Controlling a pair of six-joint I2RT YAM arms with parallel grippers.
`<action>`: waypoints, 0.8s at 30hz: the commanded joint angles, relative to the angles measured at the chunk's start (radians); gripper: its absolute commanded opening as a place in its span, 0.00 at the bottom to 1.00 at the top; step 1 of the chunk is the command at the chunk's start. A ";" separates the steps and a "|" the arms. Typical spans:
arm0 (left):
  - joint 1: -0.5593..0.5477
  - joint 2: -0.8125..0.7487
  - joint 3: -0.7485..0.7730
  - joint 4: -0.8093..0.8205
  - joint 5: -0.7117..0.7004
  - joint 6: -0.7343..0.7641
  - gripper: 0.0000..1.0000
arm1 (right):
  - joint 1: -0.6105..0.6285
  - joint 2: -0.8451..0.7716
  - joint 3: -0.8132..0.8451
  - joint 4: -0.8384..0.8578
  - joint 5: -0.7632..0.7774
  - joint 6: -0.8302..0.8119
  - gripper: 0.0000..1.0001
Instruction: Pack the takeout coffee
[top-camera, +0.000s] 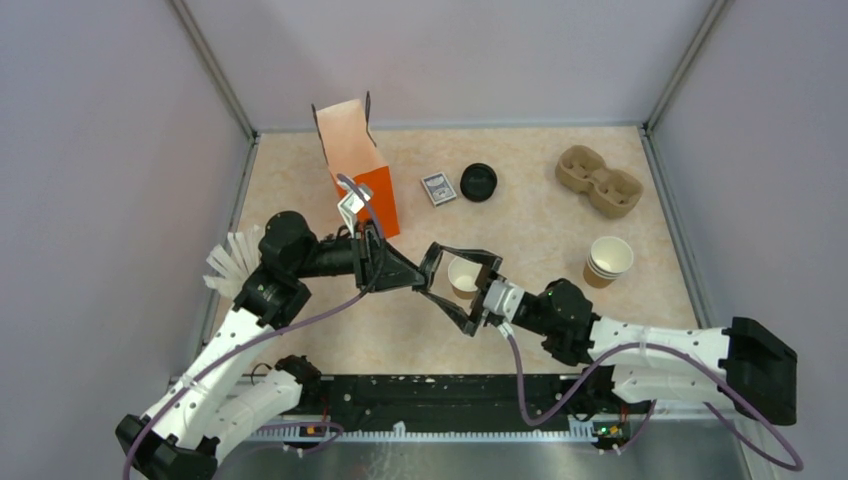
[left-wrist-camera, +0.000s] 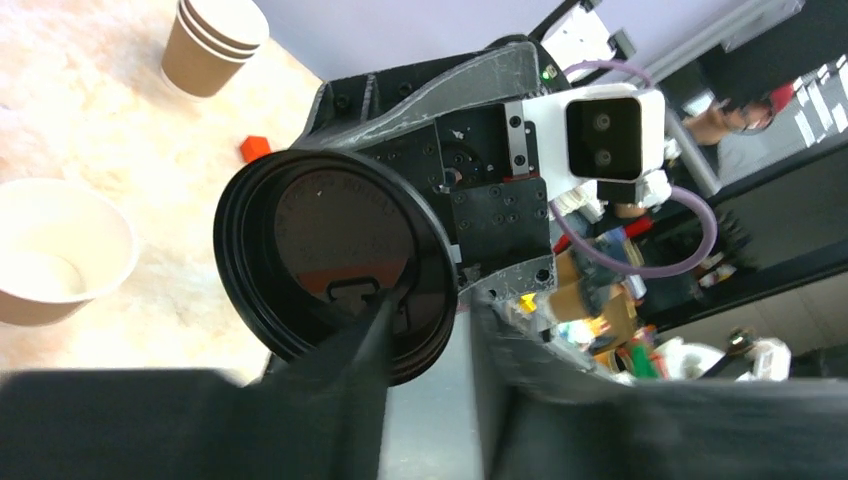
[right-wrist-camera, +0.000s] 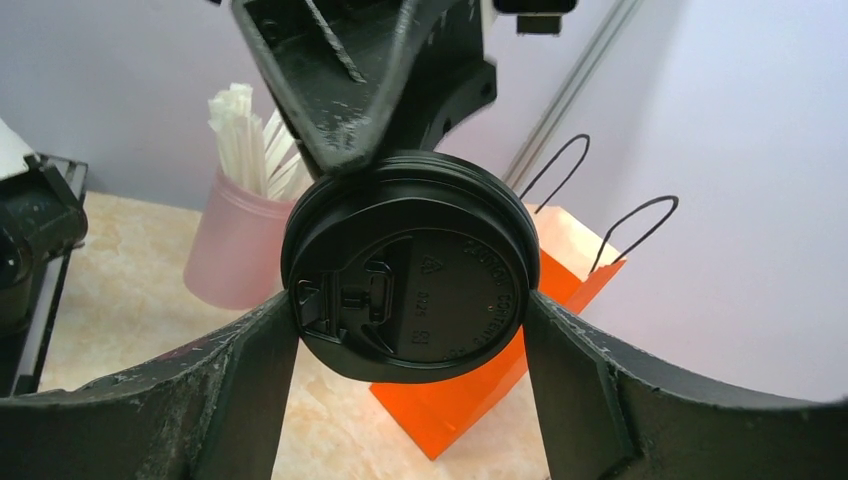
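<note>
A black plastic lid (right-wrist-camera: 410, 270) hangs in the air on edge between both grippers. My right gripper (right-wrist-camera: 410, 310) is shut on it, one finger against each side of the rim. My left gripper (left-wrist-camera: 435, 305) sits at the lid's (left-wrist-camera: 335, 265) top edge; its jaws stand slightly apart, with a bare gap between them. In the top view the two grippers, left (top-camera: 412, 272) and right (top-camera: 430, 272), meet at mid-table. The takeout coffee cup (top-camera: 463, 277), tan outside and white inside, stands open on the table under the right gripper's fingers, and shows again (left-wrist-camera: 50, 250).
An orange bag (top-camera: 365, 170) stands open behind the left arm. A second black lid (top-camera: 479, 182) and a small card (top-camera: 437, 188) lie further back. A pulp carrier (top-camera: 598, 181) and stacked tan cups (top-camera: 608, 262) are on the right. A pink holder of white sticks (top-camera: 232, 262) is at the left.
</note>
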 joint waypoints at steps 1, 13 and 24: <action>-0.004 -0.014 0.011 0.001 -0.018 0.040 0.55 | 0.010 -0.062 0.008 0.017 0.022 0.076 0.71; -0.004 0.031 0.213 -0.406 -0.513 0.341 0.99 | 0.010 -0.180 0.146 -0.688 0.457 0.492 0.71; -0.004 0.021 0.196 -0.491 -0.947 0.553 0.99 | -0.030 0.035 0.531 -1.364 0.597 0.725 0.74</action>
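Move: The cup to be lidded stands about 6 cm ahead of the right gripper, 9 cm to its right and some 21 cm below. From the right gripper, the black lid stack is about 30 cm ahead and 12 cm right, and the cup stack about 8 cm ahead and 40 cm right. From the left gripper, the cup is roughly 7 cm ahead, 9 cm right and 22 cm below; the orange bag is some 22 cm ahead and 13 cm left. Open the left gripper wide to let go of the lid and draw it off forward and to the left, about 13 cm, sinking near the end and swinging counter-clockwise. Keep the lid pinched by its rim in the right gripper, and carry it right, forward and down, some 5 cm each, to above the cup while rolling the wrist over about 50 degrees. ##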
